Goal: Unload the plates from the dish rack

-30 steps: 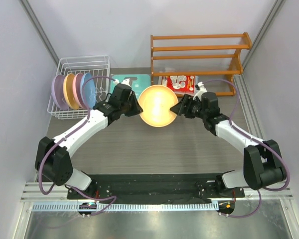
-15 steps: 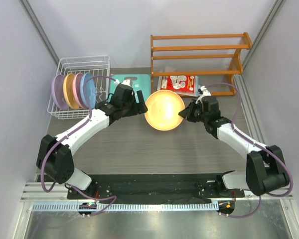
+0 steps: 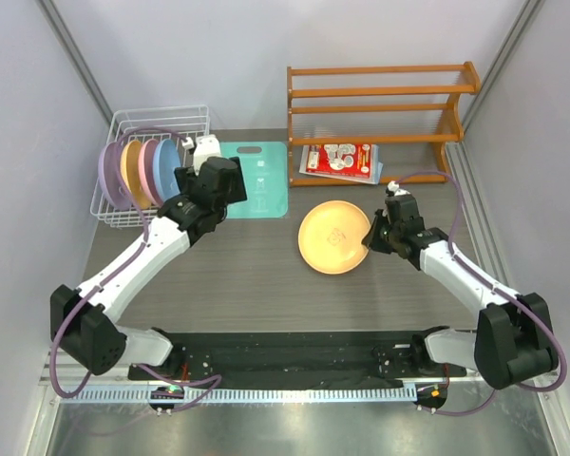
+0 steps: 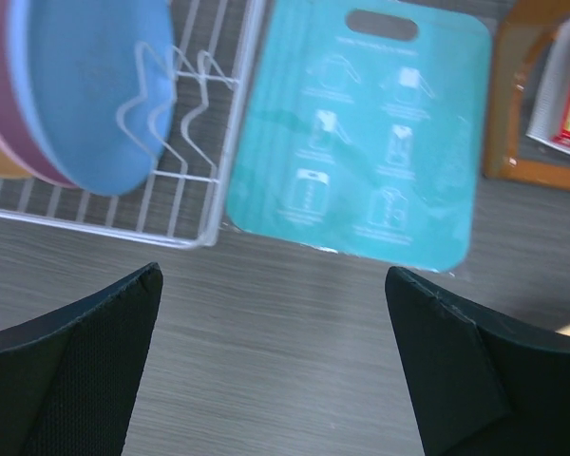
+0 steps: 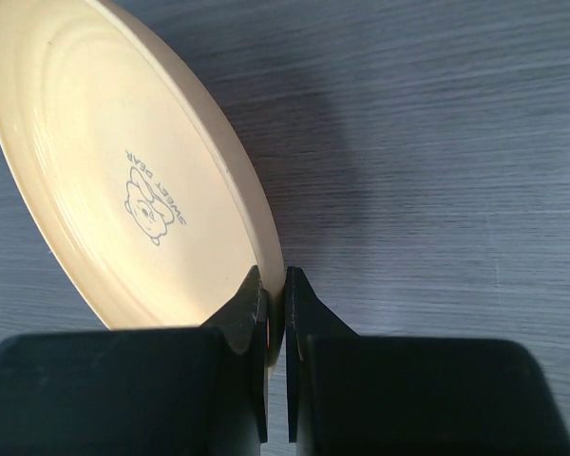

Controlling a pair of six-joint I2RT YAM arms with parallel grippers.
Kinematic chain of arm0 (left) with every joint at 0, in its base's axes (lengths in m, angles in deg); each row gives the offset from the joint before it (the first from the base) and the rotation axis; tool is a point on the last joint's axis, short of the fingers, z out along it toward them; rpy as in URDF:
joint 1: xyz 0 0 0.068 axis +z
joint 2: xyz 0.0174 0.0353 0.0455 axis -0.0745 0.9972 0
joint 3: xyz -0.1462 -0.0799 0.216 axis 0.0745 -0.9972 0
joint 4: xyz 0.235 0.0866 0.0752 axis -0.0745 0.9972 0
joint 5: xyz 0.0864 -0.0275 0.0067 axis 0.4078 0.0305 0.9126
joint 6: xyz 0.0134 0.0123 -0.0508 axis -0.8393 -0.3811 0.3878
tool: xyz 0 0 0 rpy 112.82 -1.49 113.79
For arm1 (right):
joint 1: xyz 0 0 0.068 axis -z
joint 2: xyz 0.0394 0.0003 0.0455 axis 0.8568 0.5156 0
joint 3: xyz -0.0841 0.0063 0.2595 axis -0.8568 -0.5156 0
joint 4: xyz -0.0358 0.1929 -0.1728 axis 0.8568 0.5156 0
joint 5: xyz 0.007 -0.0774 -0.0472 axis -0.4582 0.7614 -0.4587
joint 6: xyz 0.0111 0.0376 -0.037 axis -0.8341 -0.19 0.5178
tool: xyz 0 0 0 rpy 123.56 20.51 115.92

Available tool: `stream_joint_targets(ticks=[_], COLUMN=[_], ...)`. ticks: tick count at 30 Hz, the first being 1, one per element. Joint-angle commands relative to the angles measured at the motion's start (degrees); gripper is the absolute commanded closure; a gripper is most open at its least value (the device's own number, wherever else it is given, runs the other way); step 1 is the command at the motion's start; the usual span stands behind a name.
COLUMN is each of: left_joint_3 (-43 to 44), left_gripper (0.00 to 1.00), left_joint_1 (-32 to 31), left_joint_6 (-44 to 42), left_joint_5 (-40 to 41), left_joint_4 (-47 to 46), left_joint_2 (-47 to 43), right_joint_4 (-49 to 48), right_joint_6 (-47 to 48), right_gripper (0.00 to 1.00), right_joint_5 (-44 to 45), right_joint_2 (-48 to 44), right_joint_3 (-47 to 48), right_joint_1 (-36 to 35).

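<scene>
The white wire dish rack (image 3: 152, 122) stands at the back left and holds upright lavender (image 3: 106, 177), yellow (image 3: 129, 174), pink (image 3: 147, 169) and light blue (image 3: 168, 173) plates. In the left wrist view the blue plate (image 4: 90, 95) leans in the rack (image 4: 201, 185). My left gripper (image 3: 212, 185) is open and empty (image 4: 271, 275) over the table beside the rack's front right corner. My right gripper (image 3: 369, 237) is shut on the rim of the orange plate (image 3: 332, 237), which tilts low over the table (image 5: 123, 180); the jaws (image 5: 276, 294) pinch its edge.
A teal cutting board (image 3: 258, 179) lies flat right of the rack and shows in the left wrist view (image 4: 361, 133). An orange wooden slatted shelf (image 3: 380, 104) stands at the back right with a red-and-white packet (image 3: 340, 159) under it.
The right gripper carried the orange plate right and down toward the table. The left gripper let go of the plate and swung back left toward the dish rack.
</scene>
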Motion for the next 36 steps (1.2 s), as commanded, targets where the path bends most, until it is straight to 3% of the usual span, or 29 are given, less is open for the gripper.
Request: stream_joint_targets(ticks=[1, 6, 9, 10, 16, 19, 27, 36], left_joint_3=[2.5, 1.9, 1.0, 0.8, 0.6, 0.8, 2.6, 7.7], left_gripper=[0.0, 0.0, 0.0, 0.01, 0.0, 0.0, 0.01, 0.02], left_joint_1=[2.8, 7.4, 10.1, 11.2, 12.9, 13.4, 14.9, 17.7], left_joint_6=[-5.2, -5.7, -5.6, -5.4, -5.3, -5.3, -8.4, -12.6], left_joint_5=[10.7, 10.8, 9.3, 8.8, 6.5, 6.8, 13.5, 18.4], left_joint_4=[-1.7, -2.5, -3.0, -3.3, -4.7, -5.1, -8.3, -11.8], left_joint_2=[-0.4, 1.2, 2.3, 2.6, 4.3, 5.4, 9.1, 16.1], right_joint_4=[-1.8, -2.8, -2.2, -1.8, 4.1, 6.2, 6.9, 6.3], right_joint_6=[0.9, 0.9, 0.4, 0.4, 0.9, 1.1, 2.0, 2.6], right_gripper=[0.99, 0.98, 0.93, 0.84, 0.54, 0.44, 0.42, 0.42], right_joint_5=[-3.8, -5.3, -3.8, -3.0, 9.2, 13.5, 18.1, 18.0], right_joint_2=[3.6, 9.3, 11.6, 12.3, 11.7, 10.0, 1.9, 1.2], right_joint_3=[-0.1, 1.5, 2.2, 2.4, 4.8, 5.3, 5.0, 6.1], right_joint_1=[0.0, 0.0, 0.0, 0.0, 0.0, 0.0, 0.1, 0.0])
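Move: The yellow plate's landing spot is bare table about 9 cm left of the right hand holding it, level with it and some 7 cm below; a red book lies 20 cm ahead, 6 cm left. From the open left hand, the blue plate stands about 8 cm ahead, 10 cm left and 10 cm lower, the pink plate 4 cm left of it, the green mat 9 cm ahead, 7 cm right on the table. Right hand lowers yellow plate 5 cm, releases, retreats right then up; left hand goes 14 cm left-forward towards blue plate. ##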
